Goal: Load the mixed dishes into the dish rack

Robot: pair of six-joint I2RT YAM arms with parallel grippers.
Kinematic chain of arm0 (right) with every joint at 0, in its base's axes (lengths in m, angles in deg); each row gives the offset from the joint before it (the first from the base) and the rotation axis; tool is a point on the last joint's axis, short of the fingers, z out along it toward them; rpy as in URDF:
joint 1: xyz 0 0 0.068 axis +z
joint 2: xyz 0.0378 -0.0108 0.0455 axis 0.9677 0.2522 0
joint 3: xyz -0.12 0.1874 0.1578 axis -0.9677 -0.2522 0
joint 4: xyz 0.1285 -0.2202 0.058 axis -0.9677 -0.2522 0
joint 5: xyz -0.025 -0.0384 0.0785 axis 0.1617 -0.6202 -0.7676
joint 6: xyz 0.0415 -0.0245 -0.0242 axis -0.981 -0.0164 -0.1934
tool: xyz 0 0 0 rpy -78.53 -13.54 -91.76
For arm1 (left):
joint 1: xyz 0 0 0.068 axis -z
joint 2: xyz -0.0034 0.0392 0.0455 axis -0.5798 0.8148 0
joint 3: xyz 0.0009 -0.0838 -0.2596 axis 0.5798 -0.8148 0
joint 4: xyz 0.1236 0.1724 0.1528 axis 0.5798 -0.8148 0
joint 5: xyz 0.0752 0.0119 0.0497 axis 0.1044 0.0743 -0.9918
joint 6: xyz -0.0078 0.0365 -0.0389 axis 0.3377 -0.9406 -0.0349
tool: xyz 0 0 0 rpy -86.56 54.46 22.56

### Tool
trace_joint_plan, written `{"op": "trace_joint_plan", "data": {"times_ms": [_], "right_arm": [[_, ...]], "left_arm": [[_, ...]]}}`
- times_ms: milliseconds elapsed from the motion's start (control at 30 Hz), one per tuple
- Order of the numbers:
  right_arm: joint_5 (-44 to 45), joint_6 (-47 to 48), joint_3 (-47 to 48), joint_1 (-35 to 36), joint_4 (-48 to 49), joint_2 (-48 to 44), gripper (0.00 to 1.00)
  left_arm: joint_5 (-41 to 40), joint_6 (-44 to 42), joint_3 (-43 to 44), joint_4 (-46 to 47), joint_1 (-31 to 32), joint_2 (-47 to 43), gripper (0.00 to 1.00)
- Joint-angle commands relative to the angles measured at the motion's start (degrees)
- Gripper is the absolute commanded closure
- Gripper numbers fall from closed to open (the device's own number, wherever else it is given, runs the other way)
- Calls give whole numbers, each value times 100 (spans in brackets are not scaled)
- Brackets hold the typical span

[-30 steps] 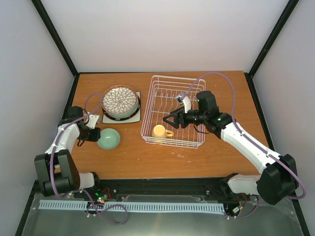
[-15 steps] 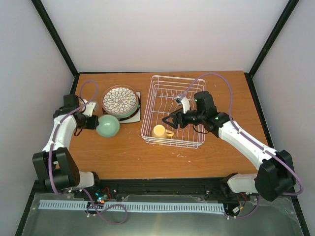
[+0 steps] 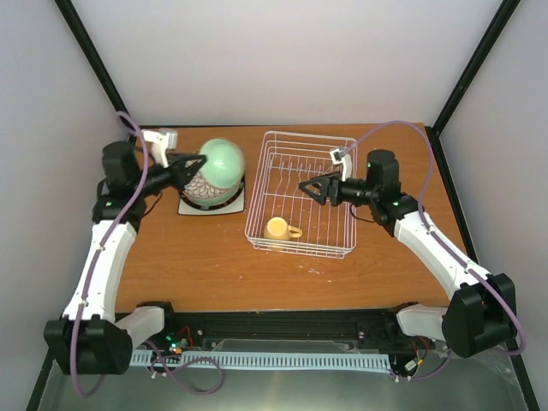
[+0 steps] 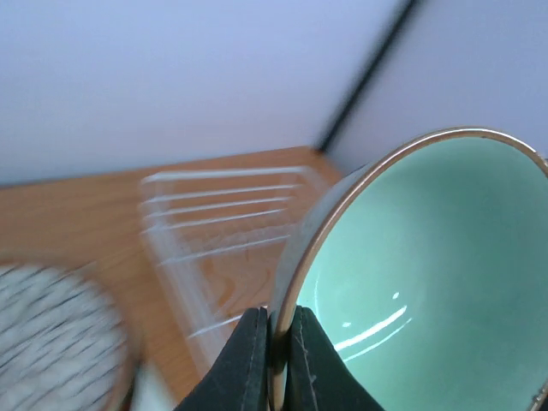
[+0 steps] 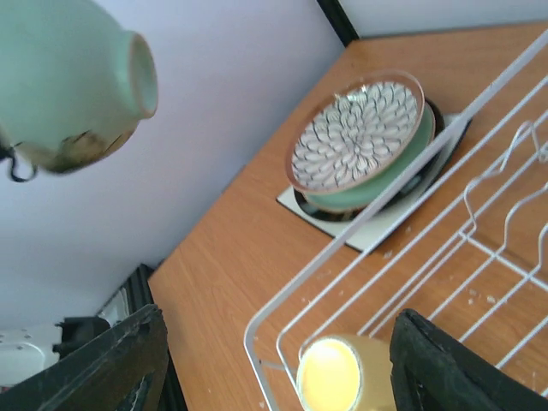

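Observation:
My left gripper [image 3: 195, 162] is shut on the rim of the mint-green bowl [image 3: 222, 163], holding it on its side in the air above the plate stack. In the left wrist view both fingers [image 4: 248, 364] pinch the bowl's rim [image 4: 428, 274]. The white petal-patterned plate [image 3: 204, 187] tops the stack, which rests on a square white plate [image 3: 188, 206]. The yellow mug [image 3: 277, 229] lies inside the dish rack [image 3: 342, 193] at its near left corner. My right gripper [image 3: 306, 187] hangs open over the rack's middle, empty. The right wrist view shows the mug [image 5: 336, 378] below and the bowl [image 5: 68, 86] aloft.
The dish rack's upright prongs [image 3: 295, 169] run along its far half. The plate stack sits just left of the rack's left wall. Black frame posts [image 3: 94, 64] rise at the table's back corners. Bare wood [image 3: 205, 265] lies between the arms' bases and the rack.
My left arm has lifted the bowl off the table and swung it up and to the right, over the plate stack. My right gripper has drawn back and up from the mug.

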Motion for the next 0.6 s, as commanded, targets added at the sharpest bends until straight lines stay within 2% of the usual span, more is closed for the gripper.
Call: {"op": "trace_joint_plan", "data": {"times_ms": [0, 133, 233, 300, 500, 567], "right_arm": [[-1079, -904, -51, -265, 1122, -54, 29], [-1760, -1363, -36, -315, 1579, -30, 25], [-2153, -1891, -102, -461, 2093, -160, 13], [-2406, -2508, -243, -503, 2832, -238, 11], [-2632, -3207, -330, -509, 3443, -238, 9], [-2678, -3775, -441, -510, 4029, -179, 8]], "left_arm": [[1490, 1705, 458, 2478, 1091, 740, 99], [2758, 3074, 631, 4853, 1834, 1755, 99], [3316, 4248, 685, 6760, 1979, 2227, 99], [3583, 5419, 651, 8390, 2040, 2496, 99], [3463, 8287, 906, 12045, 2292, 3480, 99], [3333, 8857, 1102, 12611, 2393, 3804, 99]]}}
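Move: The left hand already pinches the green bowl by its rim, high over the far left. The right gripper it is heading for is about 30 cm to its right, 3 cm nearer the base and 5 cm lower; the patterned bowl sits some 10 cm ahead and 24 cm below. From the right hand, the held green bowl is roughly 24 cm left, 4 cm ahead and 5 cm up, the yellow mug 10 cm left and 22 cm below. Swinging fast to the right, the left hand carries the green bowl about 17 cm towards the right gripper, climbing some 6 cm, easing slightly back at the end and swivelling about 55 degrees clockwise, grip kept. The right hand rises some 8 cm and draws back a little over the rack, its left-pointing fingers tipping up and opening wider, not yet visibly on the bowl. ##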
